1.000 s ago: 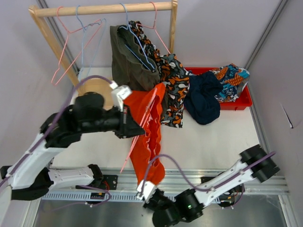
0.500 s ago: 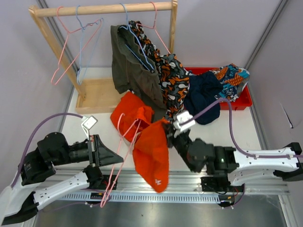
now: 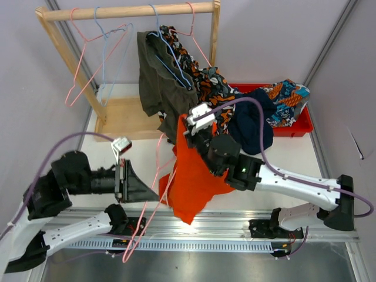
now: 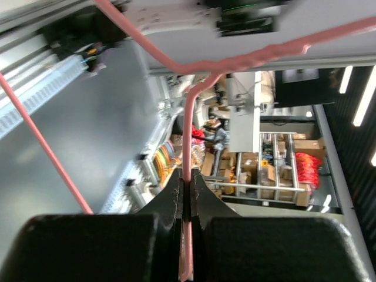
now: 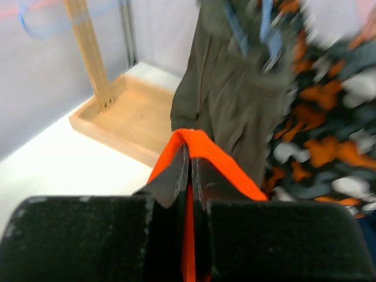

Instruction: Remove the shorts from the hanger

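Observation:
My right gripper [image 3: 183,130] is shut on the top fold of the bright orange shorts [image 3: 194,176], which hang from it over the table's middle. The right wrist view shows the orange shorts [image 5: 202,143] pinched between the tips of the right gripper [image 5: 189,157]. My left gripper [image 3: 155,196] is shut on a pink wire hanger [image 3: 154,202] that runs along the shorts' left edge. In the left wrist view the hanger [image 4: 189,117] passes up through the shut left gripper [image 4: 187,183]. Whether the hanger still threads the shorts I cannot tell.
Olive shorts [image 3: 161,82] and blotch-print shorts [image 3: 211,88] hang on the wooden rack [image 3: 129,10], just behind my right gripper. Empty pink and blue hangers [image 3: 88,53] hang at its left. Navy shorts [image 3: 252,123] and teal-print shorts [image 3: 288,97] lie in the red bin [image 3: 296,128].
The right arm has swung from the near edge up toward the rack, lifting the orange shorts. The left arm has drawn back to the near left with the pink hanger.

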Tool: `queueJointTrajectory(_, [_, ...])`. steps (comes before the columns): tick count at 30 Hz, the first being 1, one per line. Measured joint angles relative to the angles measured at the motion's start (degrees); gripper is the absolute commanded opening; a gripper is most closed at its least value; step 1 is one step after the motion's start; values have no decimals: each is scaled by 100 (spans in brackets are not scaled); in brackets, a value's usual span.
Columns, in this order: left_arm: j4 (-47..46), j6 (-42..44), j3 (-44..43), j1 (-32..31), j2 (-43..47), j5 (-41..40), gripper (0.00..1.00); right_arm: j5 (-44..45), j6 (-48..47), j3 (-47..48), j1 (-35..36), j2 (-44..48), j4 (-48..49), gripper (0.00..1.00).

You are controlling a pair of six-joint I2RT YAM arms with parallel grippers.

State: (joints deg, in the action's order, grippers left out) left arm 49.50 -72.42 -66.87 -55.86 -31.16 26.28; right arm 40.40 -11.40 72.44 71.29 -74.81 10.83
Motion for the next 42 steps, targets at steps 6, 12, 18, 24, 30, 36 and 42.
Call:
queueJointTrajectory(6, [-50, -114, -2573, 0, -1534, -13, 0, -203, 573, -1515, -348, -621, 474, 0])
queueJointTrajectory(12, [232, 221, -2378, 0, -1344, -269, 0, 74, 708, -1908, -70, -527, 496, 0])
queueJointTrajectory(18, [702, 555, -905, 0, -79, -1091, 0, 863, -7, -1757, 1095, 1530, 555, 0])
queueJointTrajectory(24, [935, 1073, -282, 0, 448, -1762, 0, 1119, -852, 599, 625, 2028, -11, 0])
queueJointTrajectory(30, [1185, 1860, -658, 0, -85, -2312, 0, 892, -1611, 2892, -603, 1307, -444, 0])
queueJointTrajectory(36, [1228, 2643, -1333, 0, -616, -3047, 0, -195, -1342, 4990, -2721, -46, -1543, 0])
queueJointTrajectory(42, [1220, 3453, -1504, 4, -1091, -3770, 0, -1937, -284, 6131, -4900, -1419, -2538, 0])
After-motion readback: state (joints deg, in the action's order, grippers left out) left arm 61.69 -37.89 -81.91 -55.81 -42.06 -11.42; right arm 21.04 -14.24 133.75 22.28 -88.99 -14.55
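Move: The right gripper holds the red shorts; the red box lies about 27 cm ahead, 29 cm to its right and 35 cm below, with the navy shorts in its near-left part. Olive shorts hang some 18 cm ahead and 6 cm left of that gripper, a little above. From the left gripper, holding the pink hanger, the rail's empty hangers hook on about 38 cm ahead, 20 cm left and 28 cm up. Keep both grippers shut and work shorts and hanger apart: dip the right hand some 18 cm while the left jerks up, then reverse both. Swing the right hand right and high, drawing slightly back first, then forward until sideways in line with the red box, fingers turning clockwise and tipping up. Carry the hanger forward about 12 cm, fingers swinging from rightward to forward-right and down. ##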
